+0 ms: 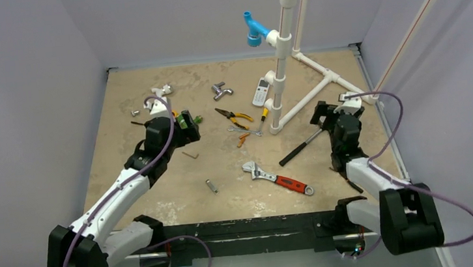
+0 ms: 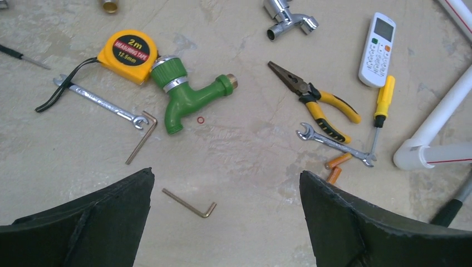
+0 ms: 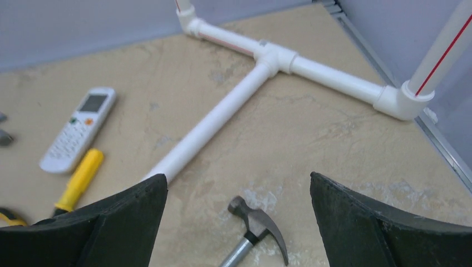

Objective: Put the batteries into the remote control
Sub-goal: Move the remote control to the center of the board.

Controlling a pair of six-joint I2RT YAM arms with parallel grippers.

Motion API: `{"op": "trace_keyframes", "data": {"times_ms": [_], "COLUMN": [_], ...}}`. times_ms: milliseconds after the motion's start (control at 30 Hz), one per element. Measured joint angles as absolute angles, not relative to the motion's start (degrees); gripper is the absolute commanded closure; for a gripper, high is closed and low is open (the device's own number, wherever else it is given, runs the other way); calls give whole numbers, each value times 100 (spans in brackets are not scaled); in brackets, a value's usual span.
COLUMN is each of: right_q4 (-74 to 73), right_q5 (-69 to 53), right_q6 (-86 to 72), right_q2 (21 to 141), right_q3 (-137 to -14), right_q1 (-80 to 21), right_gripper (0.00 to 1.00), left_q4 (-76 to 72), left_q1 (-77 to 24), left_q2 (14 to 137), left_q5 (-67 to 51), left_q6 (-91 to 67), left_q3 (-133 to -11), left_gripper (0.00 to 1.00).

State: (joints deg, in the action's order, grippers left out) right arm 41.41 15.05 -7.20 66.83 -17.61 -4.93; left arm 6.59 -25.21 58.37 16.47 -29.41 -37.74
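Observation:
The white remote control (image 1: 261, 92) lies face up by the foot of the pipe stand, its display toward the far wall; it also shows as the remote control (image 2: 377, 49) and the remote control (image 3: 78, 129). Two orange batteries (image 2: 338, 161) lie side by side on the table, just below a small spanner, seen from above as the batteries (image 1: 242, 139). My left gripper (image 2: 226, 172) hovers open over the table near the green tap to the left of them, holding nothing. My right gripper (image 3: 238, 176) is open and empty above a hammer head, to the right of the remote.
Yellow-handled pliers (image 2: 320, 103), a yellow screwdriver (image 2: 383, 100), a small spanner (image 2: 334, 142), a green tap (image 2: 183, 92), a tape measure (image 2: 127, 54) and hex keys (image 2: 189, 203) lie about. A hammer (image 3: 256, 222), white pipe frame (image 3: 222, 117) and red adjustable wrench (image 1: 277, 177) lie right.

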Motion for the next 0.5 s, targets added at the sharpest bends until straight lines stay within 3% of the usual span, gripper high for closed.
{"op": "trace_keyframes", "data": {"times_ms": [333,500], "right_q4": [467,-427], "right_q5": [1522,1094], "right_q6": [-2471,-2709], "right_q2": [5271,5424], "right_q3": [-3734,-3739], "right_q1": [-495,-486], "right_gripper": [5,8], "left_q4": [803,891], "left_q1": [-2480,-2451], "left_q2": [6600,8114], "left_q5": [917,3], "left_q6": [-2720,-2655], "left_q3": [-5468,-7207], "left_gripper": [0,0]}}
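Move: The remote control lies roughly 21 cm ahead of the left hand, 30 cm to its right and 15 cm below. The metal tap is about 22 cm ahead and 15 cm right, the yellow pliers some 10 cm ahead and 20 cm right, and the yellow screwdriver 8 cm ahead and 29 cm right, all on the table. From the right hand the remote control is around 17 cm ahead, 22 cm left and 13 cm below. Up, forward and to the right, gathering speed, the empty left hand climbs about 12 cm while swinging level-wise towards the remote control, turning some 15 degrees clockwise with its fingers wide open. The right hand, also open, rises about 10 cm, then sinks nearly half of that, easing slightly back and left as its left side rolls up some 20 degrees and its fingers tip down. Neither touches anything. ##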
